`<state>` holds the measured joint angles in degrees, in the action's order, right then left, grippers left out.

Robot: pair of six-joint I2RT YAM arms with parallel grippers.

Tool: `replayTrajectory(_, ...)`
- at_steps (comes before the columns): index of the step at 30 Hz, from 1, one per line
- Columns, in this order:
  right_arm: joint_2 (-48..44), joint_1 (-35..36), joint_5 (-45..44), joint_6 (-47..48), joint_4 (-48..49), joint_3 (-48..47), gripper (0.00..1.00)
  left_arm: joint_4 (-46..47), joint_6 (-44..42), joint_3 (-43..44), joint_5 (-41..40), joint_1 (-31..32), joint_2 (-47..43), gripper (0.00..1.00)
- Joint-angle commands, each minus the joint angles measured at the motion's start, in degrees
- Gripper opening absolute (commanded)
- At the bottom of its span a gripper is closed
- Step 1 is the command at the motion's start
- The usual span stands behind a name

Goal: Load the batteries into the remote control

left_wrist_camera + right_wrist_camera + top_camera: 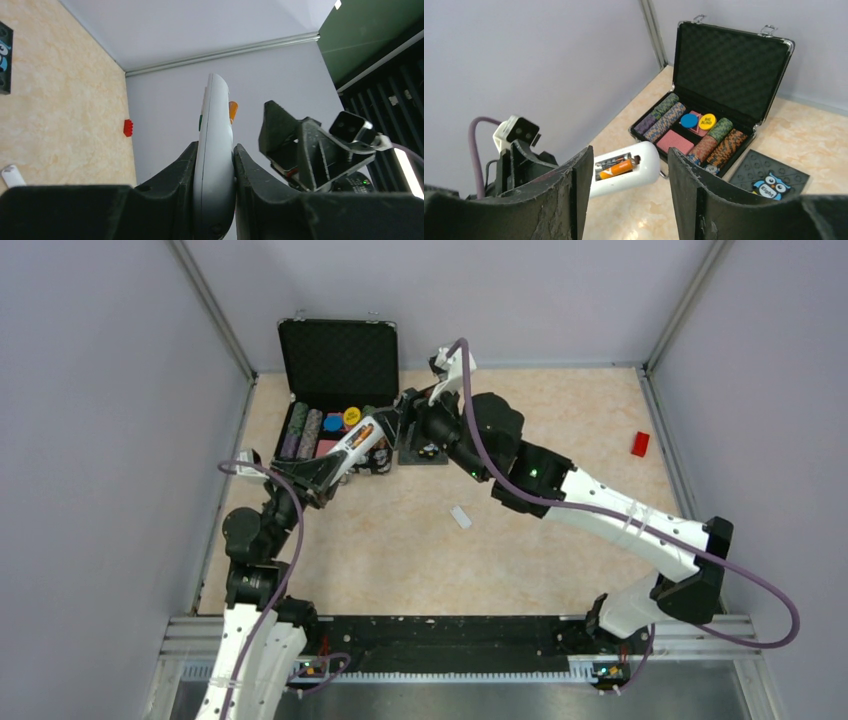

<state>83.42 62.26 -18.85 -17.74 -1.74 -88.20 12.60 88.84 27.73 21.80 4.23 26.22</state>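
Observation:
My left gripper (340,462) (215,148) is shut on the white remote control (360,443) (215,150), holding it edge-on above the table near the case. The remote's open bay faces the right wrist camera (636,167). In the bay lie the batteries: one orange (616,169) and, beside it, one dark (611,161). An orange battery end (233,110) pokes past the remote's edge in the left wrist view. My right gripper (408,418) (629,155) stands open just off the remote's free end, with nothing between its fingers.
An open black case of poker chips (338,365) (724,65) stands at the back left. A dark owl tile (423,452) (771,177) lies beside it. A small white piece (460,517) (11,175) rests mid-table. A red block (640,444) (128,128) sits at the right.

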Motion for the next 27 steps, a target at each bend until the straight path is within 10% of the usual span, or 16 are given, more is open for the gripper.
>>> replayTrajectory(1, 2.9, -0.5, 5.1, 4.4, -12.3, -8.6, 0.56, -1.3, -1.8, 3.4, 3.6, 0.1, 0.6, 0.00)
replayTrajectory(12, 15.6, -0.5, 6.3, -1.8, -36.6, -27.8, 0.50, -5.4, -2.7, 5.4, 5.5, 0.1, 1.8, 0.00)
replayTrajectory(27, 18.0, -0.5, 6.3, -4.3, -40.2, -28.8, 0.31, -6.3, -3.3, 4.9, 5.3, 0.1, 1.5, 0.00)
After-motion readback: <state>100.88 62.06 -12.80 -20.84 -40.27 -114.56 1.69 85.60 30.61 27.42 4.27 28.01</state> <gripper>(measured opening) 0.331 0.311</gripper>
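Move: The orange battery, still sticking up from the open compartment of the remote, lies about 5 cm to the right hand's left, 1 cm ahead and some 5 cm below. The chip case is on the table roughly 24 cm ahead, 15 cm left and 38 cm below the right hand; the battery cover is about 6 cm ahead, 13 cm right and 40 cm below. From the left hand, gripping the remote, that battery is some 6 cm ahead, 4 cm right and 2 cm above. The right fingertips come up to the orange battery's raised end and seem to touch it: the hand first swings about 3 cm left, then sinks a good 8 cm, its fingers tipping down some 30 degrees and closing partway. The left arm keeps its grip on the remote, lowering about 3 cm, drifting slightly right and dipping the far end to meet it. ##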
